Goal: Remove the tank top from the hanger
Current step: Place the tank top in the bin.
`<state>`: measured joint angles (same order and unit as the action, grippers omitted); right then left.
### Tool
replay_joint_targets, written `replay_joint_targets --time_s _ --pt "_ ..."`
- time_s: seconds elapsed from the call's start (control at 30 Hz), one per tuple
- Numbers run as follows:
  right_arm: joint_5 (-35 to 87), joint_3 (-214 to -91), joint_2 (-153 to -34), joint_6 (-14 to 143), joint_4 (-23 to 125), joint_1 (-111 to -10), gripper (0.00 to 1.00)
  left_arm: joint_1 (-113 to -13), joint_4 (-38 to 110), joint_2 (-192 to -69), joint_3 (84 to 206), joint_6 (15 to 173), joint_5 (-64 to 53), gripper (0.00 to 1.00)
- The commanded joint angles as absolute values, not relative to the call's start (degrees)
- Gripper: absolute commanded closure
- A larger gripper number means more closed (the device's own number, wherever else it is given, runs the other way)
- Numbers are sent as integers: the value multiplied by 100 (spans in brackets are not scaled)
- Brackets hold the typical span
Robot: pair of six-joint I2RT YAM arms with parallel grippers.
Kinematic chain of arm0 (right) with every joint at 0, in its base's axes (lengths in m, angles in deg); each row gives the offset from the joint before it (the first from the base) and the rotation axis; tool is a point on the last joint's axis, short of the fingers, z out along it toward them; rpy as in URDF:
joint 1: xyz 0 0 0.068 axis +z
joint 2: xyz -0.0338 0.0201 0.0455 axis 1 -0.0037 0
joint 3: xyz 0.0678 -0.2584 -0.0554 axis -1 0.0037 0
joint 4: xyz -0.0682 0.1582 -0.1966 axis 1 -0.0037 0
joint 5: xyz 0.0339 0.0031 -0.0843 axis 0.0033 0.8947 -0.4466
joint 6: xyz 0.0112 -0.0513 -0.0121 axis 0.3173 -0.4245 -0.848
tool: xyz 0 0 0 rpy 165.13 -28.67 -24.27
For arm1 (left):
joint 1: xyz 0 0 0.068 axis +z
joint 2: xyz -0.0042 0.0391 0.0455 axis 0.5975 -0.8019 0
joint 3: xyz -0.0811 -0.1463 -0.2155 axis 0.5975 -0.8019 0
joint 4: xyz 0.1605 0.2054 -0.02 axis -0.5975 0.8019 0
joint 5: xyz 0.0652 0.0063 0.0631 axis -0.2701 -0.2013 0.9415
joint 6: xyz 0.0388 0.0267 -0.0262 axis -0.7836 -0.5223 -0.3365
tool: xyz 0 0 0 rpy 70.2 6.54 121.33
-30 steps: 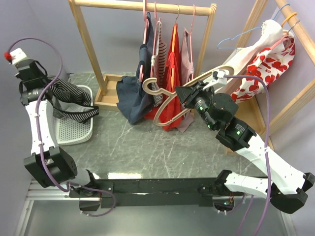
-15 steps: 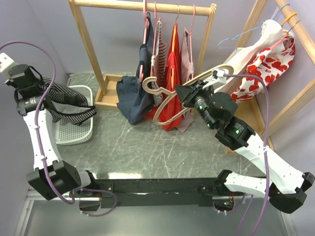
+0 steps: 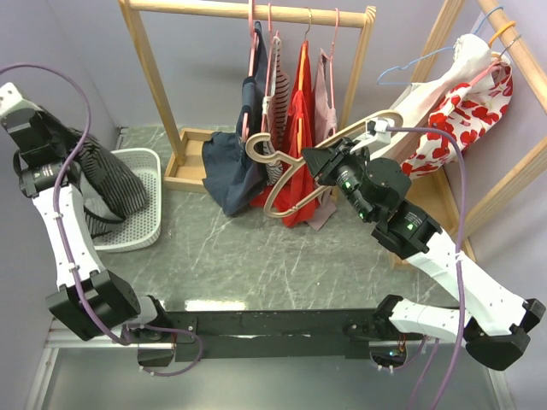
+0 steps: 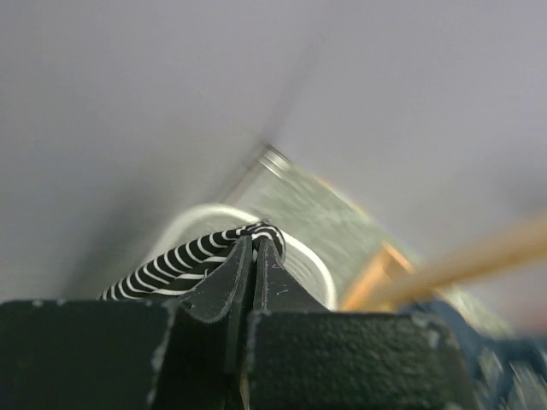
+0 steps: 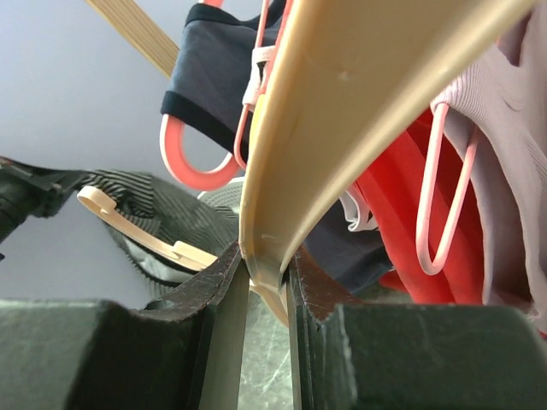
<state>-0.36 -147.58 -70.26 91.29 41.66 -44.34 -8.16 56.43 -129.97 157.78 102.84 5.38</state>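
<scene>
The black-and-white striped tank top (image 3: pixel 109 186) hangs from my left gripper (image 3: pixel 53 143) at the far left, its lower part over the white basket (image 3: pixel 145 224). The left gripper (image 4: pixel 254 246) is shut on a fold of the striped tank top (image 4: pixel 184 260). My right gripper (image 3: pixel 313 160) is shut on a bare beige hanger (image 3: pixel 295 184), held in the air in front of the rack. In the right wrist view the hanger (image 5: pixel 342 128) runs up between the fingers of the right gripper (image 5: pixel 267 269).
A wooden rack (image 3: pixel 248 10) at the back holds several garments on hangers, navy (image 3: pixel 231 166), red (image 3: pixel 299 128) and pink (image 3: pixel 325 85). A second wooden frame (image 3: pixel 504 51) at the right carries a white and red-heart garment (image 3: pixel 457 111). The table is grey marble (image 3: pixel 256 256).
My left gripper has lifted and pulled further left with the striped tank top, which now hangs bunched over the basket. The right gripper and hanger have barely moved.
</scene>
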Motion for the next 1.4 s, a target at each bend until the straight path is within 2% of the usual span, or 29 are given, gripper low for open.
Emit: replay_joint_targets --time_s 0.0,0.17,0.3,0.43,0.73,1.0,1.03,1.07,1.1,1.13,1.2,1.23,1.37 --pt "-65 -14837 -6976 9154 4416 -4496 98 -830 5380 -13206 15679 10506 -1218 99" --pt "5 -14836 -6993 9181 4504 -4514 98 -892 5934 -13593 15732 10402 -1869 99" --pt "137 -14907 -7064 9181 4469 -4505 98 -1032 6320 -14031 15591 10226 -1194 99" --pt "225 -14942 -7082 9155 4487 -4496 98 -1155 7207 -14867 15819 10137 -1168 99" --pt "234 -14907 -6976 9172 4531 -4505 98 -1296 7025 -15369 15706 10401 263 99" --pt "277 -14880 -6915 9128 4539 -4496 98 -1611 8228 -16494 16426 10138 976 96" --pt "373 -14941 -6932 9111 4513 -4505 98 -1630 8255 -16512 16444 10198 1143 91" --pt "461 -14968 -6941 9084 4513 -4496 98 -1639 8229 -16416 16409 10199 1171 79" --pt "558 -14977 -6924 8988 4539 -4496 98 -1647 8194 -16328 16383 10225 1153 58" --pt "663 -14986 -6915 8953 4557 -4505 98 -1639 8054 -16197 16278 10304 1197 18" --pt "1015 -15012 -6871 8839 4566 -4488 98 -1647 7913 -15714 16207 10340 1110 12" --pt "1112 -15117 -6845 8803 4505 -4496 98 -1647 7773 -15529 16146 10366 1101 4" --pt "1709 -15258 -6783 8759 4267 -4479 99 -1647 7579 -14336 16066 10366 978 4"
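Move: The left hand still grips the striped tank top high above the bin. The bin's middle is about 35 cm below this hand, 7 cm to its right and some 2 cm back. The clothes rack's wooden tray is roughly 23 cm to the hand's right, 6 cm ahead and 37 cm below. From the right hand, which keeps hold of the hanger, the bin lies about 54 cm left, 8 cm ahead and 38 cm below. Left hand swings right, plunges some 30 cm to the bin, tipping down, releases the tank top, rises slightly. ##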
